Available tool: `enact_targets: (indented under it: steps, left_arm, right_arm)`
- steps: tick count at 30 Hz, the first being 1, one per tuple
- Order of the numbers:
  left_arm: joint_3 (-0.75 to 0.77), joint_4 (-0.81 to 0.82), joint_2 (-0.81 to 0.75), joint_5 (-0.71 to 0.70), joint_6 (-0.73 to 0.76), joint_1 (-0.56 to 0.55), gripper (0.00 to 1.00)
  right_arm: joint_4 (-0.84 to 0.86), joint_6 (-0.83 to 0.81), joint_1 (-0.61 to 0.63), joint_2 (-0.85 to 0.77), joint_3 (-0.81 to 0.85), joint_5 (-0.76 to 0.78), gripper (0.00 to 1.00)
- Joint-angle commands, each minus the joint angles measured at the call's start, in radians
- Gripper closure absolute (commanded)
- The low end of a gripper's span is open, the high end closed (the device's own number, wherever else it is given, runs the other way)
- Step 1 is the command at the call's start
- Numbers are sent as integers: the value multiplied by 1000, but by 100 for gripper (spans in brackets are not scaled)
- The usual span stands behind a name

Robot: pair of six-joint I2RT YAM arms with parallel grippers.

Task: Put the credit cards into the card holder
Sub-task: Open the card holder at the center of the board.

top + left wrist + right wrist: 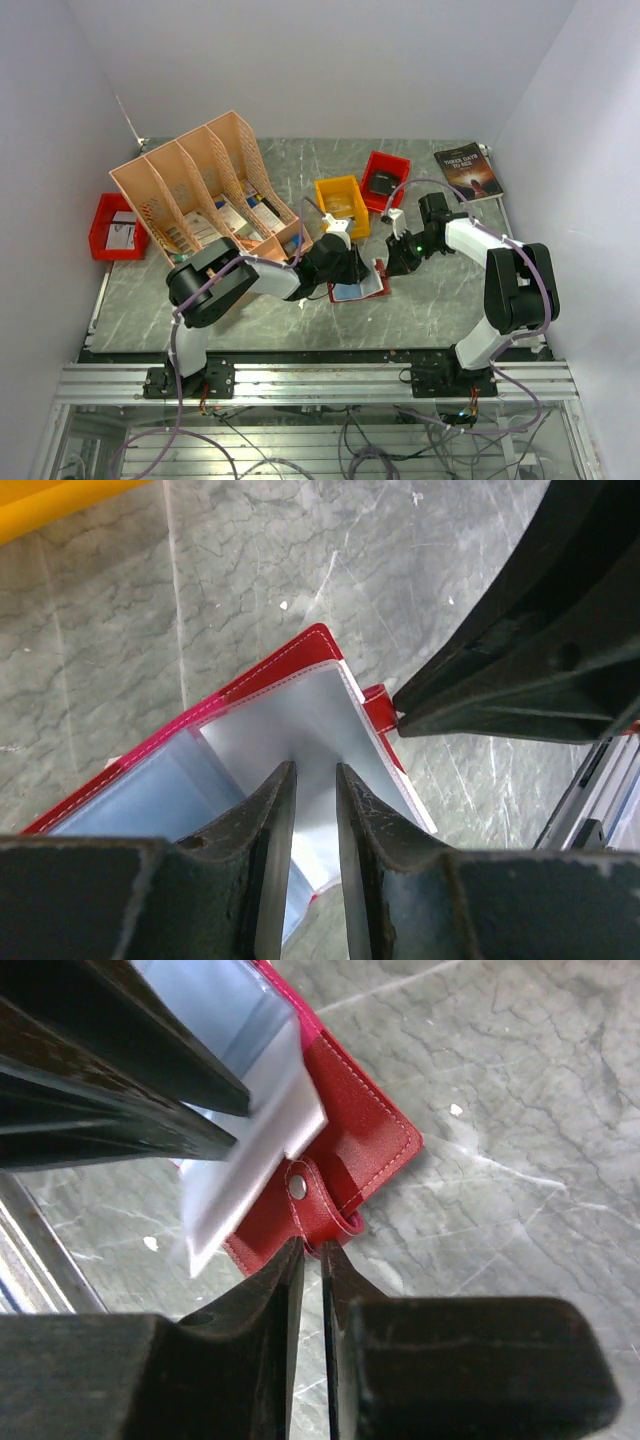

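Observation:
The red card holder [352, 292] lies open on the table between both arms, its clear pockets up. My left gripper [356, 270] [315, 770] reaches in from the left, part open at a raised clear pocket leaf [300, 710]. My right gripper [384, 264] [312, 1245] comes from the right, jaws nearly together, opening at the red strap [325, 1222] just below the metal snap stud [297, 1186]. A bluish face [140, 805] shows through one pocket; I cannot tell if it is a card. Loose credit cards are out of view.
A peach file organiser [205, 185] with leaflets stands at the back left. A yellow bin [342, 205] and a red bin [385, 180] sit just behind the holder. Another red bin [118, 228] is at far left, a dark book [468, 170] at back right.

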Motion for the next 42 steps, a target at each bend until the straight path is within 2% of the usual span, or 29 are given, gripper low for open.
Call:
enact_targets:
  steps: [1,4,8,10,14,16,20,24,25,31,34,42]
  left_arm:
    - [52,-34,47,41,29,-13,65]
    - [67,-61,78,50,33,-17,66]
    - [67,-56,100,61,30,-18,67]
    - [63,-51,103,61,27,-18,68]
    - [64,-49,99,59,24,-18,68]
    - [63,-47,99,61,22,-18,68]
    - [53,-31,95,65,16,-18,68]
    - [34,-18,78,61,11,-19,68]
    - [27,-19,73,59,13,-19,68]
    - [24,-13,83,71,13,-18,68]
    - [26,-5,92,74,8,-18,68]
    - [19,-13,94,76,4,-18,69]
  right_arm:
    - [-24,-22,-4,-35,35,-69,83]
    - [23,11,-30,-117,13,-84,69]
    - [52,6,-48,-196,-28,-199,66]
    - [51,5,-42,-188,-34,-235,69]
    - [-8,-11,-19,-72,7,-250,85]
    - [-19,1,-16,-22,21,-250,89]
    - [16,46,-1,24,22,-196,93]
    - [38,63,15,44,28,-146,93]
    - [34,58,17,44,31,-138,92]
    - [55,20,15,-46,15,-34,66]
    - [79,12,17,-66,0,25,57]
    - [102,1,31,-36,-4,148,54]
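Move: The card holder's white page lies just under the left fingertips, its middle about 2 cm right and 3 cm below. The red strap is some 5 cm right of that hand, 2 cm ahead and 3 cm below; the blue page is 4 cm left and 1 cm back. For the right hand, the strap is right at its nearly shut tips, about 1 cm left and 1 cm below. The yellow bin stands roughly 16 cm ahead and 11 cm left of the right hand. Onto the white page the left fingers sink about 2 cm, edging right, then stay there, bearing on it with their gap unchanged. The red strap is left by the right hand, which opens a little and rises some 6.5 cm, shuts while swinging left and dropping back low beside the holder, then opens wide and draws away forward and back to the right, ending about 2 cm ahead of its start. ##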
